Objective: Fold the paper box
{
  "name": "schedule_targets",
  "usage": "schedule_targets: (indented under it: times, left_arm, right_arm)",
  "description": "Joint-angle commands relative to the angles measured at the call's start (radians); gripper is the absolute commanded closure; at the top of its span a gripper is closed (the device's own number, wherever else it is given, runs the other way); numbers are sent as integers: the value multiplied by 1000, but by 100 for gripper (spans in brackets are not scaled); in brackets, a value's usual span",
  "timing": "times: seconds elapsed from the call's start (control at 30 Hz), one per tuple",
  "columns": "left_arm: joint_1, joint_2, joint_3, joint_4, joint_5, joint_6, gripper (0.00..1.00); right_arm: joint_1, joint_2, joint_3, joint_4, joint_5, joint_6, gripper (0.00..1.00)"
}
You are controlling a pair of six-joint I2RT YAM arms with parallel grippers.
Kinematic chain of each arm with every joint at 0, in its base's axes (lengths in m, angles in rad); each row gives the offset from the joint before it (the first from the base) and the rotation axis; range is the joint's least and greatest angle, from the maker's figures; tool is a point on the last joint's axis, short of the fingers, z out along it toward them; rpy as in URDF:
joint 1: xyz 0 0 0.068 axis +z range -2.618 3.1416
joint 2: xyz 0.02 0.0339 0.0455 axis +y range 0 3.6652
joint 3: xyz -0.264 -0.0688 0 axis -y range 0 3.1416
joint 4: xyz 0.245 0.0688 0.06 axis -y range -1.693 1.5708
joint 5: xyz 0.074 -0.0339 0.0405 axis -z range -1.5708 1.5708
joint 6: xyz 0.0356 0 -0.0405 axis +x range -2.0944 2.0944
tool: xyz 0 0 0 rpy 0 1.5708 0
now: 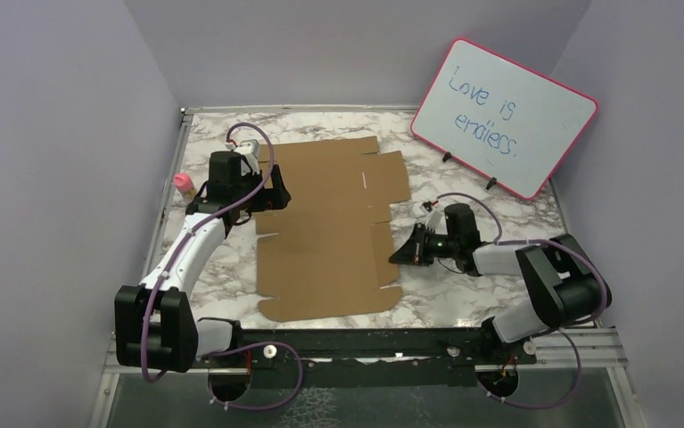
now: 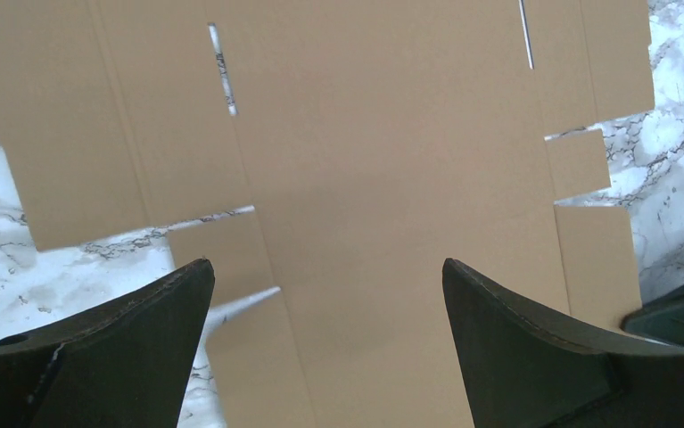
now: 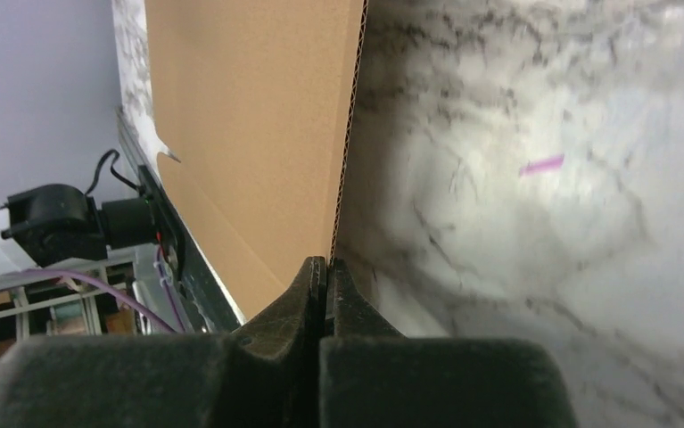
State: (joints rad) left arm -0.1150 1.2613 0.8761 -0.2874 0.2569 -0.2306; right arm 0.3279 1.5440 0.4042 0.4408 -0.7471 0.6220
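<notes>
The paper box (image 1: 329,232) is a flat brown die-cut cardboard sheet with flaps and slits, lying unfolded in the middle of the marble table. My left gripper (image 1: 269,197) hovers over its left edge, wide open; in the left wrist view both fingers (image 2: 146,330) frame bare cardboard (image 2: 391,178) with nothing between them. At the sheet's right edge, my right gripper (image 1: 397,256) lies low. Seen from the right wrist, its jaws (image 3: 328,264) are pressed together on the corrugated edge of the cardboard (image 3: 249,134).
A pink-framed whiteboard (image 1: 505,116) with blue writing leans at the back right. A small pink object (image 1: 182,183) sits at the table's left edge by the left arm. Lilac walls enclose the marble table (image 1: 463,294) on three sides.
</notes>
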Motion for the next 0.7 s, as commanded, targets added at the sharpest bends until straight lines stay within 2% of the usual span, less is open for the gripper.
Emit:
schedule_targets:
  times: [0.0,0.27,0.43,0.67]
  left_arm:
    - [3,-5,46,-21,-43,2,1]
    - [5,43,80,-33,-97,-7,1]
    - [8,90,91,-37,-111,-8,1]
    - [25,177,151,-38,-97,4,1]
  right_arm:
    - [2,-128,-42,-221,73,-76,99]
    - [-2,-431,-127,-465,261,-81,92]
    - [-2,-467,-104,-520,307,-79,70]
    - [-2,-564,10,-560,517,-155,42]
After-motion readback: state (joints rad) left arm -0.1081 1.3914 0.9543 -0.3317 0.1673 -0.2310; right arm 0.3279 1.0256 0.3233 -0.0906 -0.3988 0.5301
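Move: The flat paper box is already pinched at its right edge by the right hand; its middle lies about 16 cm to that hand's left and 6 cm farther out, nearly level in height. Its near right corner is some 11 cm straight back from this hand, its slotted right flap roughly 20 cm ahead. From the open left hand the box's middle is about 10 cm right, 3 cm back and 12 cm below; the pink-capped bottle stands some 24 cm left and 4 cm ahead. The box's right edge is drawn back and to the right by the right hand, which travels about 6 cm right and 4 cm back. Its fingers then open to around half and end the pinch, the wrist tipping them roughly 20 degrees farther down, and the hand edges forward a little at the end. The open left hand shifts about 2 cm forward and left above the box, rises slightly, then starts sinking towards its left side. ##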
